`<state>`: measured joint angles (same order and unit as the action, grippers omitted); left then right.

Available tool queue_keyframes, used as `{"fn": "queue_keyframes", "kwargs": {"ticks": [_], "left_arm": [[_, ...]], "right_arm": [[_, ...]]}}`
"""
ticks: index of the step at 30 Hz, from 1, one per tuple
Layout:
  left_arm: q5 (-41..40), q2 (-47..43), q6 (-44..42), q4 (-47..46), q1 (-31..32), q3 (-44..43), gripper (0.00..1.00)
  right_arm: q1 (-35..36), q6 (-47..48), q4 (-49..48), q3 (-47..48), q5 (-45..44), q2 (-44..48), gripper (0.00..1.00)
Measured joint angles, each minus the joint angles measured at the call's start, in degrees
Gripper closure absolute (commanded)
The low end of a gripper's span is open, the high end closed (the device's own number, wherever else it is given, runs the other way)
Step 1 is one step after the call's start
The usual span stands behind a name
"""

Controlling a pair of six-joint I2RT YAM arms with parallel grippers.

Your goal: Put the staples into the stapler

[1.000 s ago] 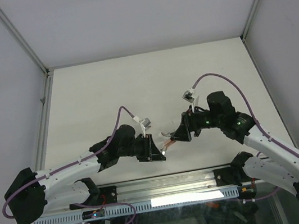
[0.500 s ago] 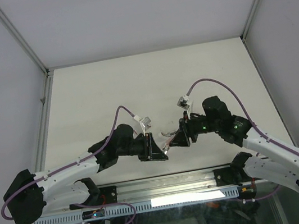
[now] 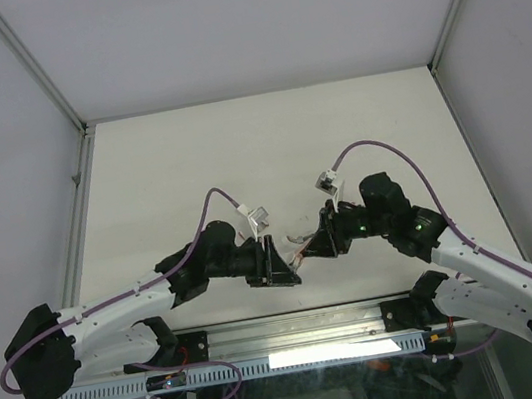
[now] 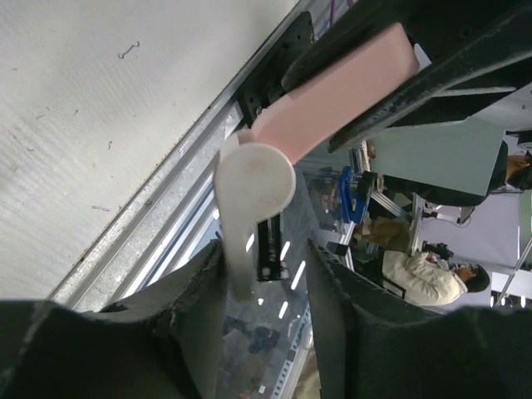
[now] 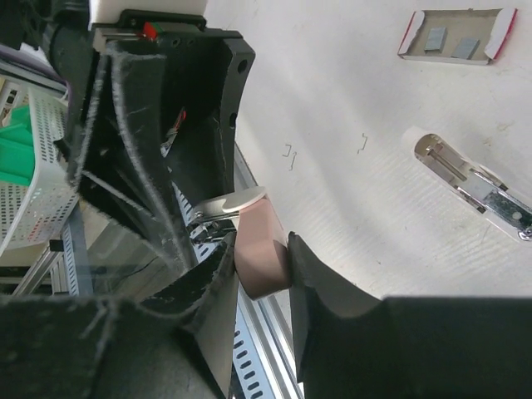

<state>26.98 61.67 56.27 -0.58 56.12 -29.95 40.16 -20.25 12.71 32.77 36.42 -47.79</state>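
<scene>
The pink stapler [image 5: 262, 249] is held up off the table between the two arms. My right gripper [image 5: 260, 245] is shut on its pink body, with a finger against each side. In the left wrist view the pink body [image 4: 332, 91] ends in a white round part [image 4: 253, 179], and a white strip runs down along one finger. My left gripper [image 4: 266, 249] stands open, with a gap to the other finger. In the top view the two grippers [image 3: 282, 270] [image 3: 305, 252] meet near the front edge. Two grey staples strips [image 5: 435, 35] lie in an open red-and-white box [image 5: 455, 37].
A silver metal stapler piece with a white end [image 5: 474, 179] lies on the white table [image 3: 268, 148] beyond the right gripper. A few loose staples [image 5: 288, 152] are scattered near it. The metal rail of the front edge [image 3: 297, 331] runs just below the grippers.
The right gripper moved in toward the left one and closed on the pink stapler body. The left gripper's jaws widened a little.
</scene>
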Motion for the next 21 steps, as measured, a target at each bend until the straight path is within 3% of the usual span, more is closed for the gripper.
{"fn": "queue_keyframes", "kwargs": {"ticks": [3,7,15,21], "left_arm": [[-0.4,-0.9,-0.8,0.0,-0.4,0.0,0.19],[-2.5,-4.0,-3.0,1.6,-2.8,-0.5,0.05],[-8.1,-12.8,-13.0,13.2,-14.3,-8.3,0.01],[-13.6,-13.0,-23.2,20.1,-21.1,-16.5,0.01]], "right_arm": [[0.2,-1.0,0.2,0.0,-2.3,0.0,0.82],[0.2,-2.9,2.1,1.2,-6.7,-1.5,0.83],[0.0,-5.9,7.1,9.0,-14.6,-7.0,0.83],[-3.2,-8.1,8.4,14.4,-18.2,-12.2,0.83]]}}
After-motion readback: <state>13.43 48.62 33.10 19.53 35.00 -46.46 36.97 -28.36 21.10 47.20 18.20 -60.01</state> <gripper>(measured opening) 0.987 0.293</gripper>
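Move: The pink stapler is held between both hands, its middle some 2 cm ahead, 3 cm right and 2 cm above the left hand point, and about 2 cm back, 2 cm left and 2 cm below the right one. From the right hand, the white stapler on the table lies about 13 cm ahead, 2 cm right and 16 cm down. The open staple tray is roughly 19 cm ahead and 10 cm left, the closed box 21 cm ahead and 14 cm right, both 17 cm down. The pink stapler passes fully to the right hand, which keeps its grip on the pink end and carries it about 8 cm forward towards the white stapler, swinging some 25 degrees clockwise. The left fingers open wide, let go of the white end, and that hand draws off forward, up and left by nearly 20 cm, turning counter-clockwise as its fingers swing up out of their downward slant. ##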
